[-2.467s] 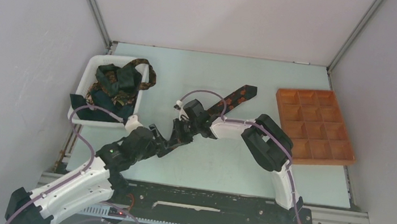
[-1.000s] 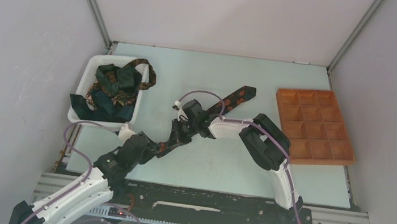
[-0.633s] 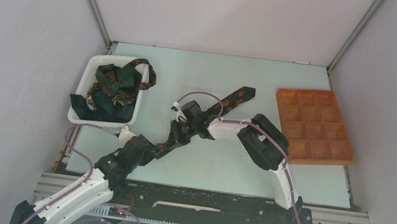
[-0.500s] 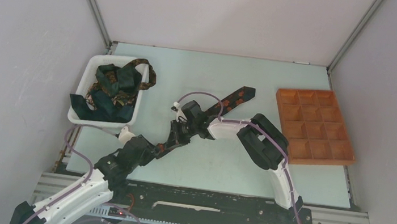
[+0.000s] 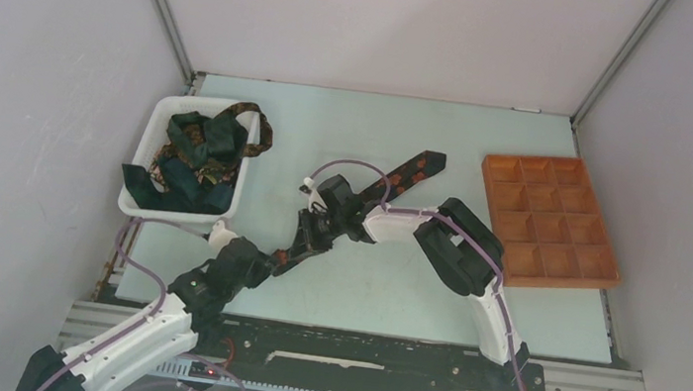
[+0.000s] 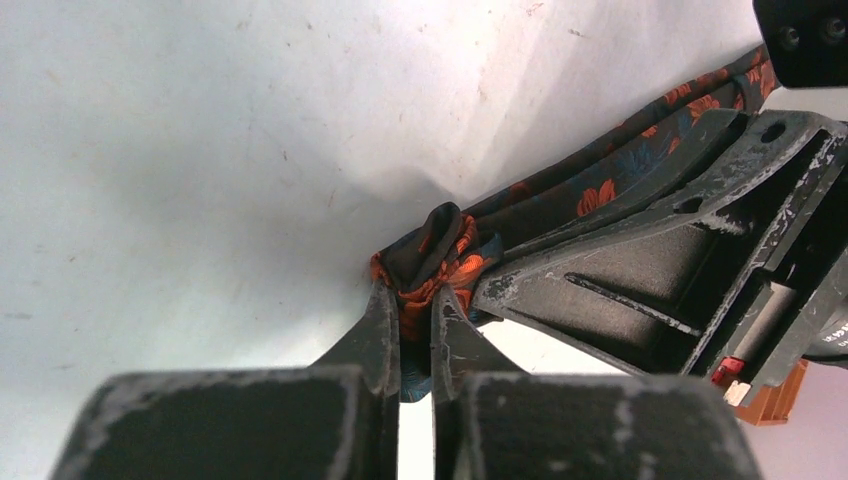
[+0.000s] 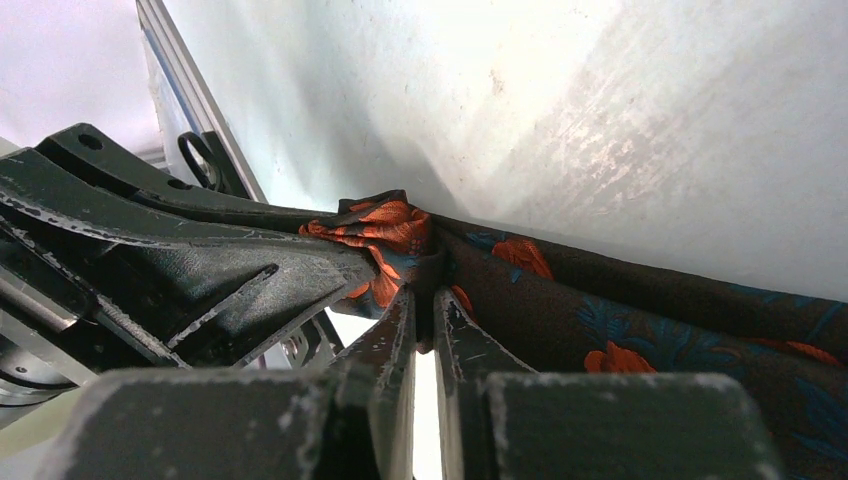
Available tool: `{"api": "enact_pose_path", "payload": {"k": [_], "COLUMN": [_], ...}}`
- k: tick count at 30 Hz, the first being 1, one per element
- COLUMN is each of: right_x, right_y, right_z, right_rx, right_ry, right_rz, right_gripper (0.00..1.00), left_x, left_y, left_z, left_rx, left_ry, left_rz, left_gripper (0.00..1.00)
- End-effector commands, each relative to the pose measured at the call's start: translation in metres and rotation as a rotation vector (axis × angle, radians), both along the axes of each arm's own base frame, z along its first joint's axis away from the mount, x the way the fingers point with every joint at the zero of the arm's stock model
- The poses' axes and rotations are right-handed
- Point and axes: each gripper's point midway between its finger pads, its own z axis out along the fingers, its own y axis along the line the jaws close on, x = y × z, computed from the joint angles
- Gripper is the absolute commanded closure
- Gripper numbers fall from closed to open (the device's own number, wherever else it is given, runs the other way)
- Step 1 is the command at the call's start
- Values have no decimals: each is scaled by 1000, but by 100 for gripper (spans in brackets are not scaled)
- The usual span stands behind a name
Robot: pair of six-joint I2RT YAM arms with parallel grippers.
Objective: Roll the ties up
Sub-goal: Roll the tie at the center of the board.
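Observation:
A black tie (image 5: 416, 169) with orange-red flowers lies slantwise across the middle of the table, its wide pointed end at the far right. Its narrow near end is bunched into a small fold (image 6: 432, 250). My left gripper (image 5: 287, 260) (image 6: 410, 305) is shut on that fold from the near side. My right gripper (image 5: 310, 238) (image 7: 421, 300) is shut on the same tie (image 7: 600, 310) right beside it, and the two grippers nearly touch. More ties (image 5: 197, 142) lie heaped in the white bin.
The white bin (image 5: 245, 175) stands at the left of the table, one tie hanging over its far right corner. An orange-brown compartment tray (image 5: 549, 220) sits at the right edge. The right arm's elbow (image 5: 456, 244) hangs over the table's middle right.
My left gripper has closed onto the tie's bunched end and the left arm has drawn slightly toward the near edge. The right gripper has kept its hold in place.

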Motion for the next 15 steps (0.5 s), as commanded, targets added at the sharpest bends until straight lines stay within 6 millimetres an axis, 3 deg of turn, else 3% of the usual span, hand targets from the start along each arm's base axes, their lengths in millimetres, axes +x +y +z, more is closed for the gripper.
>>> {"api": "enact_pose_path", "payload": {"k": [1, 5, 9, 12, 15], "right_x": [13, 21, 22, 19, 14], "right_y": [-2, -8, -9, -4, 3], "right_z": [5, 31, 63, 80, 87], "right_rx": [-14, -9, 27, 63, 91], "right_ry": [-48, -102, -165, -196, -210], "right_rz": [-25, -36, -33, -24, -17], "right_gripper": [85, 69, 60, 60, 67], "left_x": [-1, -2, -2, -2, -2], "left_y": [-1, 2, 7, 10, 9], "left_z": [-6, 2, 15, 23, 29], "left_rx": [6, 57, 123, 155, 162], "left_ry": [18, 30, 50, 63, 68], "left_rz": [-14, -35, -52, -59, -65], "left_gripper": [100, 100, 100, 100, 100]}}
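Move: My left fingers are already shut on the rolled end of the tie, whose middle lies about 1 cm ahead and 1 cm right of them. That roll is some 2 cm left and 1 cm back of my right fingers, which still pinch the tie beside it, all close to the table. From my right hand, the tie's far tip lies about 24 cm ahead and 27 cm right. From my left, the white bin's middle is roughly 20 cm ahead and 20 cm left. I open my right fingers to let go of the tie beside the roll, then lift that hand about 5 cm, drifting slightly forward and right and tilting a little. My left fingers keep their pinch on the rolled end; after a short hold, I raise my left hand too, by some 2 cm, with a slight roll that lifts its left side. ##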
